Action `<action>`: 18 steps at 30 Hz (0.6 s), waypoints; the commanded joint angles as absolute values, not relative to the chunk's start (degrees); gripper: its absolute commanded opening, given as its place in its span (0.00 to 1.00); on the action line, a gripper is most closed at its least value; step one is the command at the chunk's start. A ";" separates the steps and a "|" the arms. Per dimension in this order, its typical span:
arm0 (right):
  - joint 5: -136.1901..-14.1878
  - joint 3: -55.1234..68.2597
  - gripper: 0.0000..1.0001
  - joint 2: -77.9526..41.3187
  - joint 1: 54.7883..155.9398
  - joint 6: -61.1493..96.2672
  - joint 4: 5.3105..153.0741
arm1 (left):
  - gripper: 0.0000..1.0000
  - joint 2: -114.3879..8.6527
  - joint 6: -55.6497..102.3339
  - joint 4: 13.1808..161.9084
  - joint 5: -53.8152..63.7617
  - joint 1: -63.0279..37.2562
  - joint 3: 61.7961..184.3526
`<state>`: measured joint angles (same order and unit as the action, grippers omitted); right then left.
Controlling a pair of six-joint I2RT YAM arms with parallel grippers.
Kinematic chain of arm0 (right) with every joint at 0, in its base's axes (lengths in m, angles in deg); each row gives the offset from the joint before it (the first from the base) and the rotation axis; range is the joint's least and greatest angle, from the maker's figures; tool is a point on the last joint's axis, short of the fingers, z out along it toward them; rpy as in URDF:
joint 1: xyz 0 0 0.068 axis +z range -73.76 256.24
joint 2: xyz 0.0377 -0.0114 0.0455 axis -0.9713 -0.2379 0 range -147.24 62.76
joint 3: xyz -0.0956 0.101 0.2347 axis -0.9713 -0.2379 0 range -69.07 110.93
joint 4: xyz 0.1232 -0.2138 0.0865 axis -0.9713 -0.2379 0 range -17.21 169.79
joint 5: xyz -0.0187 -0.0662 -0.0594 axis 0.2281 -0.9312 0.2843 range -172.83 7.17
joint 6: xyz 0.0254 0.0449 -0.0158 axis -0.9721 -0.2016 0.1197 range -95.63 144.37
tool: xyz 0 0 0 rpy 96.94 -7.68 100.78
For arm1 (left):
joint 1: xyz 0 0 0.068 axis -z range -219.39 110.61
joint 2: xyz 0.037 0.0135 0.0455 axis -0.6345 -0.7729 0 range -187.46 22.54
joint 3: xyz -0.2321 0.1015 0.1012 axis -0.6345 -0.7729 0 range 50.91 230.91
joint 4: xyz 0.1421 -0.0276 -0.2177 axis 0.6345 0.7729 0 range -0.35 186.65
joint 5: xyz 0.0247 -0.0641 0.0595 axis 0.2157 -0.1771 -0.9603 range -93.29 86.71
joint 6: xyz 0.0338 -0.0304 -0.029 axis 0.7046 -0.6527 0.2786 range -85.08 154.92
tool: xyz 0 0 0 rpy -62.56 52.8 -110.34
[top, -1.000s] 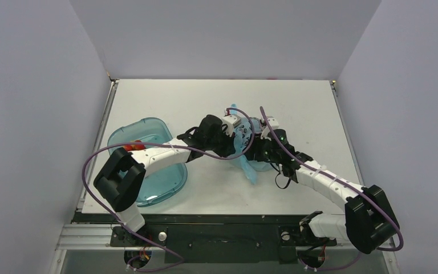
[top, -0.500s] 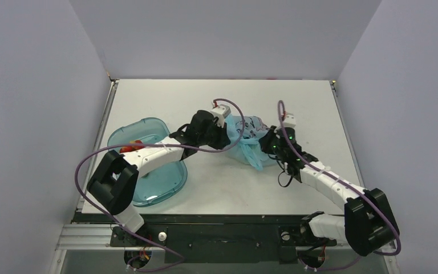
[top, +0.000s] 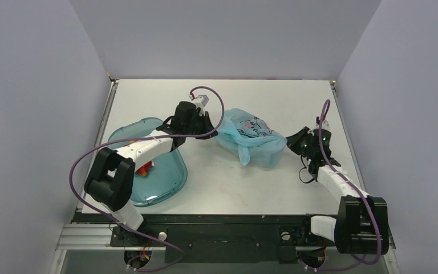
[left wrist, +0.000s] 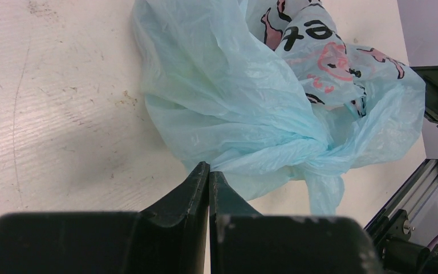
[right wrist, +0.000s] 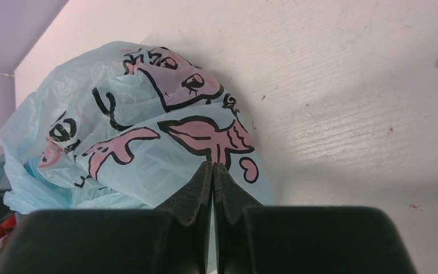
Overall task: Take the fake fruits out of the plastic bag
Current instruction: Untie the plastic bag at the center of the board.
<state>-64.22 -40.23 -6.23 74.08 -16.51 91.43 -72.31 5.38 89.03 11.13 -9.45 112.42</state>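
The light-blue plastic bag (top: 248,137) lies slumped on the table, printed with pink and black pictures (right wrist: 148,114), its twisted handle (left wrist: 319,165) trailing toward the front. No fake fruit shows through it. Red fake fruits lie in the teal tray (top: 168,182). My left gripper (top: 210,125) sits just left of the bag, its jaws pinching the bag's left edge. My right gripper (top: 292,140) sits just right of the bag, also shut, pinching the bag's right edge.
The teal translucent tray stands at the left of the table, under the left arm. The white table (top: 296,97) stretches behind the bag. Grey walls close in the back and both sides.
Both arms have drawn apart, pulling the bag's edges, the left one leftward and the right one rightward. The bag sits bulky on the table. The right jaws have shut.
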 commanded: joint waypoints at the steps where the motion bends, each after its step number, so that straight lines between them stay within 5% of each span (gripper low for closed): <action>1: -64.73 -36.20 0.00 -3.58 74.95 -11.42 87.74 | 0.00 -74.19 5.60 95.78 12.51 -9.33 119.21; 5: -70.68 -33.91 0.00 -1.13 78.32 -6.07 81.45 | 0.01 -74.24 7.10 97.80 12.48 -9.41 120.40; 10: -80.53 -32.76 0.02 3.32 84.62 -3.34 76.23 | 0.19 -72.36 9.01 96.69 11.80 -9.33 118.75; 14: -87.79 -33.80 0.16 6.07 88.73 -1.37 75.08 | 0.39 -70.62 11.50 96.88 9.61 -9.17 118.38; 18: -93.33 -35.48 0.31 7.63 91.64 0.84 74.48 | 0.42 -69.45 16.64 98.66 2.70 -7.45 118.31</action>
<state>-83.85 -35.05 5.53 89.25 -2.76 75.43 -73.10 10.52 98.03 8.81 -9.06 117.78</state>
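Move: Both shut hands hold ends of the plastic bag, stretched crosswise between them. From the left hand the bag's knot lies about 10 cm right, 2 cm back and 5 cm lower; the blue tray stands some 26 cm to that hand's left, 11 cm back and 10 cm below. From the right hand the knot is roughly 17 cm left, level ahead and 4 cm lower, with the printed bulge of the bag 13 cm left, 3 cm ahead and 4 cm below. Both grippers let go of the bag's ends: the left stays in place, rolling only slightly, while its fingers open to nearly half, leaving the bag's left end loose between the tips. The right hand lifts about 4 cm while drawing back and left roughly 2 cm each, its left side rolling down some 20 degrees, and its fingers part by about a quarter once it is well into the lift, coming free of the bag's right corner. ##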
